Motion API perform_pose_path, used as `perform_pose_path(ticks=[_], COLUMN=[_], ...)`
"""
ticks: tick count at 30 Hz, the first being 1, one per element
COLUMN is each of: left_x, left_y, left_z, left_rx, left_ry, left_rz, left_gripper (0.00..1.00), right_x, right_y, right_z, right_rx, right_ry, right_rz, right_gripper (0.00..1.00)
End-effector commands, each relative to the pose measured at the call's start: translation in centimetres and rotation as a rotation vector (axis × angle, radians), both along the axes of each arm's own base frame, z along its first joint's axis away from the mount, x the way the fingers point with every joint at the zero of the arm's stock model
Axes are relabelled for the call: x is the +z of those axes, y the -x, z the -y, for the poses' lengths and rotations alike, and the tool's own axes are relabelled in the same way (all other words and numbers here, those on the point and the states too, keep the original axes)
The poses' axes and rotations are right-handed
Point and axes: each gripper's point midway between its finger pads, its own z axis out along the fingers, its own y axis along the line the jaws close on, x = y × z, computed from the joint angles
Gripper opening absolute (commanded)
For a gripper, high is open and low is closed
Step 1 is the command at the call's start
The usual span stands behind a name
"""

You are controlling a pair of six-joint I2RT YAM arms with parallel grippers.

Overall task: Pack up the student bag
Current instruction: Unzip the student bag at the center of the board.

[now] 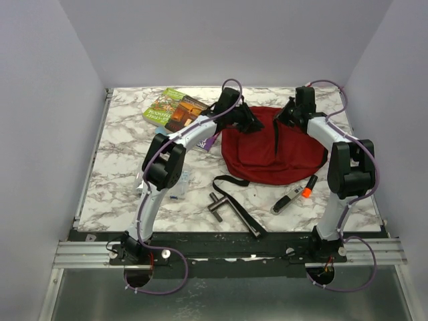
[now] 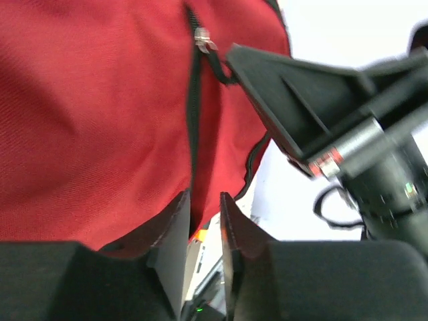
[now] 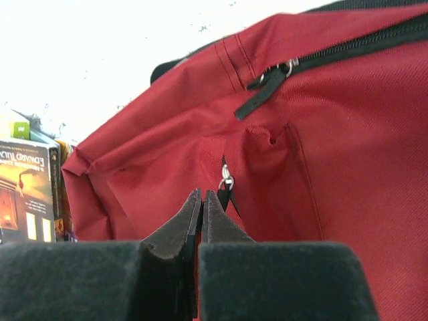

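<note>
The student bag, dark red with black zippers, lies at the back right of the table, and a long black strap trails toward the front. My left gripper is at its left back edge. In the left wrist view its jaws stand a narrow gap apart, with the bag's lower edge at the tips. My right gripper is at the bag's back right. Its fingers are shut against the red fabric. A zipper pull with a black tab is held between the tips.
Two books lie at the back left, with a purple item beside the bag. A clear pouch sits under the left arm. A metal T-shaped tool and an orange-tipped marker lie in front of the bag.
</note>
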Motion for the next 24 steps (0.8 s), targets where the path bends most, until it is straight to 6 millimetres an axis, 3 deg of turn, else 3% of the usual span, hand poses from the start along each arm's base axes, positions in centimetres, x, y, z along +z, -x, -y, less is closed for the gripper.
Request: perform_pose_path(ticks=[1,3,6,13,24], left_x=[-4.7,-6.5,-7.4,-7.4,-7.0], left_y=[-1.2,-1.4,-2.0,-3.3,-3.4], left_z=[0.6,0.4,1.0,1.8,2.5], left_rx=[0.174,0.241,0.275,0.355,0.353], left_ry=[-0.008,-0.026,-0.010,0.040,0.026], left_rz=[-0.225,-0.328,-0.384,-0.452,-0.383], left_gripper=[0.20,0.09,0.04,0.00,0.00], right_x=[-0.3,-0.7,-1.2,-2.3,-3.9], right_y=[1.9,2.5,3.7,7.3,14.4], right_z=[-0.6,-0.5,-0.3,0.0,-0.9], right_rx=[0.019,0.025,0.034,0.043,0.119], right_ry=[-0.056,-0.038,-0.024,-0.023,-0.065], right_rz=[-0.044,-0.060,-0.071,-0.092,-0.162], right_gripper=[0.01,0.01,0.01,0.01,0.01])
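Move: From the right hand, already shut on the zip pull at the far end of the student bag's front pocket, the zip's near end lies about 16 cm back, dead in line and some 5 cm lower. Past that, the orange marker is roughly 27 cm back and 13 cm right of this hand, the grey gadget about 32 cm back and 3 cm right. For the left hand, the cloth beside the zip's far end is 3 cm ahead, 2 cm right and 8 cm below; the zip pull is some 3 cm ahead, 6 cm right, 5 cm below. Dragging the still-pinched zip pull straight back along the zip, the right hand travels about 12 cm towards the bag's near edge, sinking a little and picking up speed. The left hand first drops some 9 cm onto the cloth left of the zip's far end, closing its part-open fingers there, then rises slightly and eases about 3 cm forward in all, tilting further down and turning counter-clockwise. ##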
